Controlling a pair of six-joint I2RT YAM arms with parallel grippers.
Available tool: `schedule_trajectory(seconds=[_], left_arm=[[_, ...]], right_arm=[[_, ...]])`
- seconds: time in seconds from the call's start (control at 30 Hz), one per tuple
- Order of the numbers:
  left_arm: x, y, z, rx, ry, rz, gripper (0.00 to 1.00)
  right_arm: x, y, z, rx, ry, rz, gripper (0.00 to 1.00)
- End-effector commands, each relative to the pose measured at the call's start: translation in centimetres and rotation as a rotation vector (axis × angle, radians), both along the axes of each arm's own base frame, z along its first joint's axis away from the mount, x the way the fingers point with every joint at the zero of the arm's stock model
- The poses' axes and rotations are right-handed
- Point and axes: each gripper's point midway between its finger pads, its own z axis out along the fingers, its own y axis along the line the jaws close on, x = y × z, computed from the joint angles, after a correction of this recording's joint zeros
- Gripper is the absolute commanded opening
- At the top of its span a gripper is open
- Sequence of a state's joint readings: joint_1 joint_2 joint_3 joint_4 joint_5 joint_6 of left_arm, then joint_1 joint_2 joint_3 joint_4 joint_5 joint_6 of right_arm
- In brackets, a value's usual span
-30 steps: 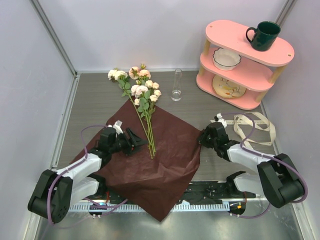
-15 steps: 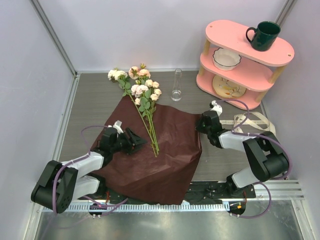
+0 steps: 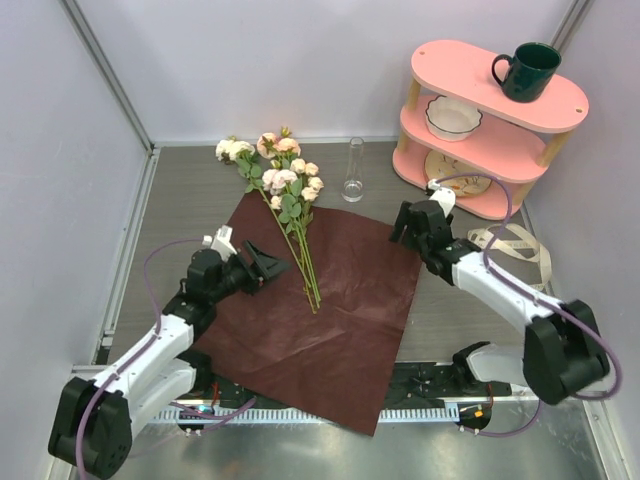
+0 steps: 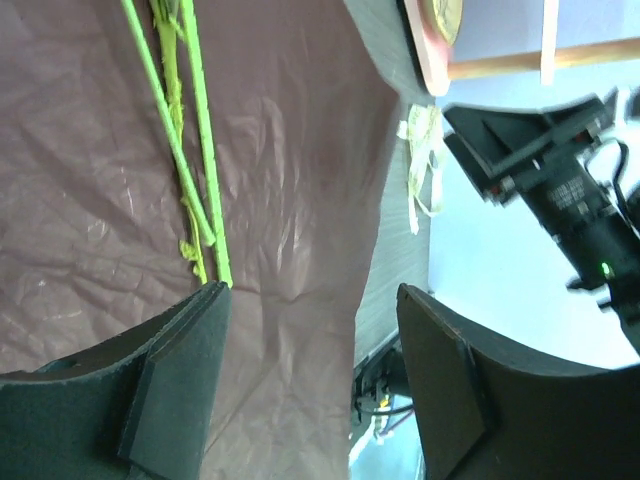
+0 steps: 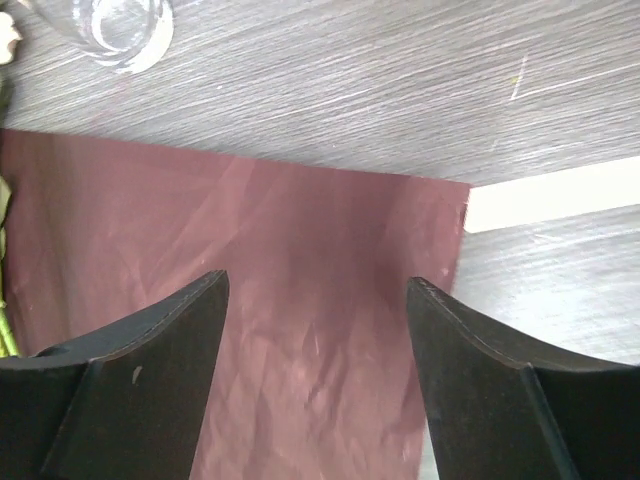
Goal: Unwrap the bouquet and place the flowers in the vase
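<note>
The bouquet is unwrapped. Its maroon paper lies spread flat on the table, and the flowers rest across its upper left part with the blooms off the far edge. Their green stems run just ahead of my left gripper, which stands open above the paper with nothing between its fingers. My right gripper hovers open over the paper's far right corner, holding nothing. The clear glass vase stands upright behind the paper, and its base shows in the right wrist view.
A beige ribbon lies on the table to the right of the paper. At the back right stands a pink shelf with a dark green mug, a white bowl and a plate. Grey walls enclose the table.
My right gripper carried the paper's right corner toward the back, then opened and let it go, so the sheet now lies flatter. My left gripper shifted slightly back and up.
</note>
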State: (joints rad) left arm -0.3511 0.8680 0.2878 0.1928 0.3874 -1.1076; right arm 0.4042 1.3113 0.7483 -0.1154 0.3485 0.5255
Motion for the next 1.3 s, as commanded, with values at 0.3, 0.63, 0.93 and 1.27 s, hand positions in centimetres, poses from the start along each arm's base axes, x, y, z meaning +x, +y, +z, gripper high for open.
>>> schedule_trajectory(seconds=[0.3, 0.63, 0.93, 1.27], left_arm=[[13.8, 4.5, -0.6, 0.154, 0.138, 0.333, 0.52], [27.4, 8.2, -1.3, 0.148, 0.058, 0.435, 0.56], [30.8, 8.3, -4.1, 0.211, 0.102, 0.447, 0.41], [30.7, 7.7, -8.3, 0.312, 0.156, 0.431, 0.43]], right_arm=[[-5.5, 7.3, 7.2, -0.022, -0.094, 0.342, 0.76], [-8.1, 7.2, 7.2, 0.037, -0.115, 0.410, 0.75], [-8.8, 5.5, 8.7, -0.007, -0.173, 0.400, 0.75], [-8.9, 5.6, 9.5, -0.002, -0.191, 0.413, 0.75]])
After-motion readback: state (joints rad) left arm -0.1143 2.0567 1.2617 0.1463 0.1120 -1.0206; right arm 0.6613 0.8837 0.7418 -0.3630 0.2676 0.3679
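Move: The white rose's stem, just below its leaves, lies some 30 cm ahead of the left hand, 8 cm to its left and 11 cm down. The pink roses are about 34 cm ahead of that hand, straight in line; the glass vase stands roughly 31 cm ahead and 17 cm to its right. From the right hand, that stem is about 16 cm ahead and 31 cm left, while the wrapping's right-hand corner lies 3 cm ahead, 4 cm right and 9 cm down. Forward in one quick sweep of about 30 cm over the wrapping goes the left hand, veering left and sinking about 8 cm onto the white rose's stem, turning some 25 degrees counter-clockwise and narrowing its fingers to half-open around the stem without closing. The empty right hand, still wide open, backs off and up from the wrapping, swinging left. ##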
